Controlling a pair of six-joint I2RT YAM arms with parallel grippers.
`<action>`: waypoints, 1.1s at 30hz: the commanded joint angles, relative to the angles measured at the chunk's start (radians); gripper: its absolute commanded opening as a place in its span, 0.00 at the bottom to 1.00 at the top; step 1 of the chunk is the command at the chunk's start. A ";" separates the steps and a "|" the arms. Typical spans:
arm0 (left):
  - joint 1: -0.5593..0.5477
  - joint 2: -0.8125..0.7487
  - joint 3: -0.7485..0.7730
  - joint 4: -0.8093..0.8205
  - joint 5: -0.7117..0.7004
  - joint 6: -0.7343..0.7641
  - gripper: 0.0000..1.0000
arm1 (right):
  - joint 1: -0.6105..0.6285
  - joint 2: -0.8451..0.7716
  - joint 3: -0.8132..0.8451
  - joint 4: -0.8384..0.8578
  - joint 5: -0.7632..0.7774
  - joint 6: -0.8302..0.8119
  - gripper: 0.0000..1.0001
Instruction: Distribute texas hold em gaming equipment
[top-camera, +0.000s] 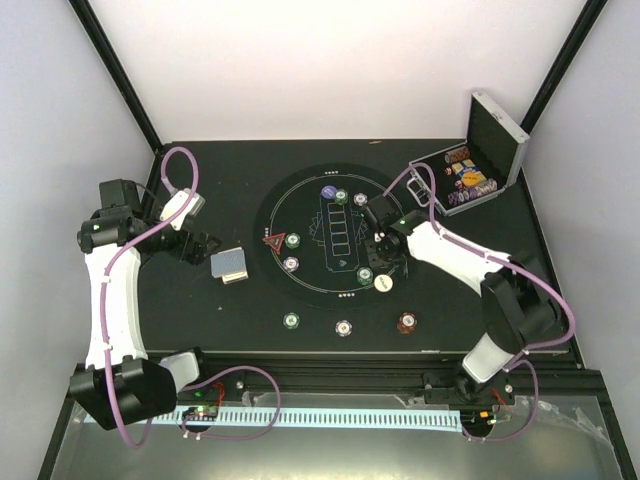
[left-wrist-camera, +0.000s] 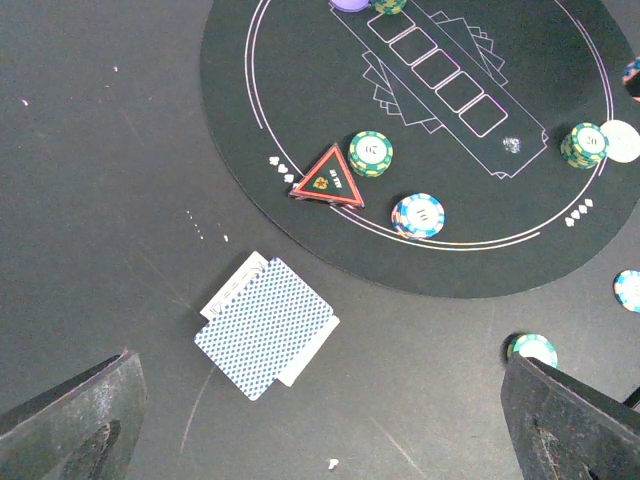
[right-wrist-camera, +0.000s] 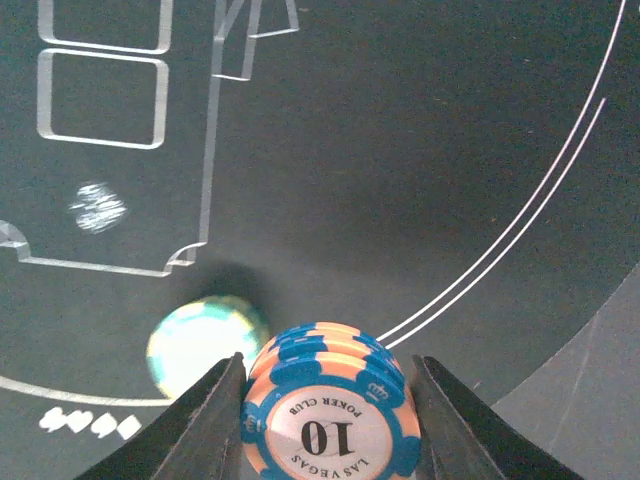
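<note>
My right gripper (top-camera: 379, 256) is shut on a small stack of orange-and-blue chips (right-wrist-camera: 330, 410) marked 10, just above the round black mat (top-camera: 310, 285). A green chip stack (right-wrist-camera: 203, 342) lies under it to the left, with a white button disc (top-camera: 384, 283) beside that. My left gripper (left-wrist-camera: 325, 430) stands open over the bare table, its fingers (left-wrist-camera: 75, 420) wide apart. A short way ahead of it lie the blue-backed cards (left-wrist-camera: 265, 327). The red triangle marker (left-wrist-camera: 327, 178), a green chip (left-wrist-camera: 371, 152) and a blue-white chip (left-wrist-camera: 418, 215) sit on the mat's left side.
The open silver case (top-camera: 470, 170) with more chips stands at the back right. A purple button disc (top-camera: 328, 192) and a green chip (top-camera: 342, 197) sit at the mat's far edge. Three chips (top-camera: 344, 327) lie in a row on the table in front of the mat.
</note>
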 joint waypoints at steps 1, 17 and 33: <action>0.005 -0.005 0.046 -0.009 0.028 0.011 0.99 | -0.065 0.078 -0.015 0.072 -0.009 -0.055 0.36; 0.004 0.003 0.059 -0.014 0.024 0.017 0.99 | -0.159 0.223 -0.014 0.161 -0.032 -0.069 0.35; 0.005 0.003 0.062 -0.014 0.026 0.016 0.99 | -0.140 0.196 -0.043 0.151 -0.048 -0.069 0.43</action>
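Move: Ahead about 4 cm, some 3 cm to the right and 7 cm below the right hand, which already holds the blue-and-orange chip stack, is the bare patch of mat it is taken to. The green chip stack lies about 1 cm ahead and 3 cm left of this hand, the white dealer button about 1 cm back and 2 cm right, both roughly 7 cm lower. From the left hand that patch is about 7 cm ahead, 42 cm right and 23 cm below. Sinking about 7 cm while easing some 4 cm forward and 3 cm right, the right hand lowers its pinched chip stack to the bare mat just past the green stack and the dealer button. It keeps its grip, tips only about 5 degrees, and stays down there, the stack seeming to rest on the mat. ##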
